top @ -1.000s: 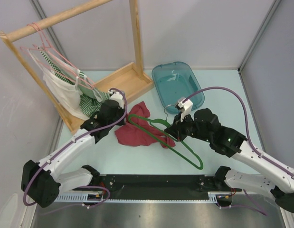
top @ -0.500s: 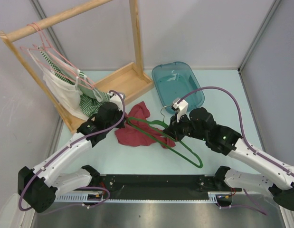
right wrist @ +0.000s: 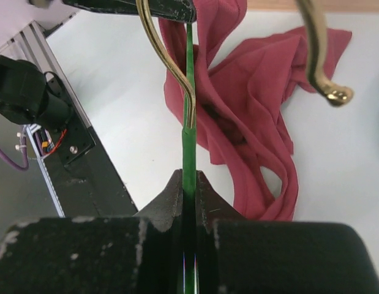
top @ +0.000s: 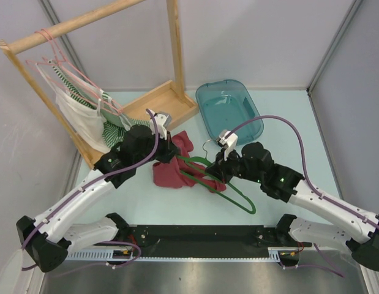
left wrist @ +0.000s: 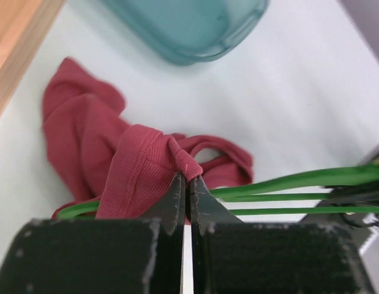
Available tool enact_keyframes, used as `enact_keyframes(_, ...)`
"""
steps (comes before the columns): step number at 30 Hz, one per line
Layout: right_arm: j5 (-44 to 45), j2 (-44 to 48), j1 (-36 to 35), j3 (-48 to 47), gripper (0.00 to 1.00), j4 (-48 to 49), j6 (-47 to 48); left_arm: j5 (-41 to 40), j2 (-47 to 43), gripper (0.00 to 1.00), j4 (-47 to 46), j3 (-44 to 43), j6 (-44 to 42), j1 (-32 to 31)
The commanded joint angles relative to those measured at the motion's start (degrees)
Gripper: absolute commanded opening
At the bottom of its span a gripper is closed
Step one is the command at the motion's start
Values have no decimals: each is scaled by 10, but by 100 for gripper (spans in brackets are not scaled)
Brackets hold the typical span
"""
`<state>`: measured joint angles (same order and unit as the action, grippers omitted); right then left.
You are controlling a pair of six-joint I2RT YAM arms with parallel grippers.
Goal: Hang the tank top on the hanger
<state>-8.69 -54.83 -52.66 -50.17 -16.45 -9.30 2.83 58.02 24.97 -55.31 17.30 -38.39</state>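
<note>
The dark red tank top [top: 172,173] lies crumpled on the table between the arms. My left gripper [top: 171,150] is shut on a raised fold of its ribbed edge [left wrist: 149,162], the fingertips [left wrist: 188,179] pinched together. The thin green hanger [top: 241,199] passes over the tank top, its metal hook [top: 207,144] pointing toward the back. My right gripper [top: 216,168] is shut on the hanger's green bar [right wrist: 189,144] just below the hook [right wrist: 171,55]. In the right wrist view the tank top [right wrist: 256,104] spreads under and behind the hanger. Three green bars [left wrist: 299,180] run to the right in the left wrist view.
A teal plastic bin [top: 229,110] lies behind the right gripper. A wooden garment rack [top: 161,104] stands at the back left with pale pink hangers carrying a white garment [top: 79,119] and a striped one [top: 112,130]. A black rail [top: 201,236] runs along the near edge.
My left gripper has moved right over the tank top and pulled a fold of it up. My right gripper has stayed nearly in place, holding the hanger over the fabric.
</note>
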Motion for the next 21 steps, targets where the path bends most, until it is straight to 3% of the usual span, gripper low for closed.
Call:
enact_keyframes(1, -14, 23, -2, 33, 0, 130, 3, 39, -4, 0, -27, -45, 24, -26)
enact_keyframes(5, -6, 59, -2, 87, 0, 195, -18, 62, -13, 0, -50, -32, 39, -32)
enact_keyframes(10, 18, 84, -2, 98, 0, 197, -14, 115, -29, 0, -72, -1, 56, -32)
enact_keyframes(13, 25, 86, -2, 88, 0, 180, -6, 123, -34, 35, -53, 6, 49, -33)
enact_keyframes(14, 29, 87, -2, 86, 0, 176, -5, 119, -40, 59, -45, 5, 43, -32)
enact_keyframes(15, 30, 88, -1, 83, 0, 172, -3, 108, -54, 69, -38, 4, 41, -32)
enact_keyframes(18, 32, 89, 1, 79, 0, 165, 4, 82, -101, 91, -19, -4, 29, -33)
enact_keyframes(21, 12, 90, 5, 73, 0, 140, 14, 65, -140, 99, 2, -23, 5, -32)
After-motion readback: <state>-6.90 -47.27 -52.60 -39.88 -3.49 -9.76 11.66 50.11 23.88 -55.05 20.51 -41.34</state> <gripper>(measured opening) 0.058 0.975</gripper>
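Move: The left hand pinches a ribbed edge of the tank top, already threaded on the green hanger. The hanger's left end pokes out some 5 cm to that hand's left, 3 cm farther out and slightly below. The tank top's heap lies about 13 cm beneath, 3 cm ahead and 4 cm right; the teal tub is roughly 22 cm ahead, 20 cm right, 12 cm down. The right hand grips the hanger, with the pinched edge about 12 cm left, 4 cm ahead, roughly level. Back, to the right and up, the left hand draws the pinched edge along the hanger towards the right hand, some 3 cm each way, then opens wide, lets go of the cloth and backs off up and a little left. The right hand keeps its grip almost in place, tilting about 10 degrees so the hanger's left end rises. ##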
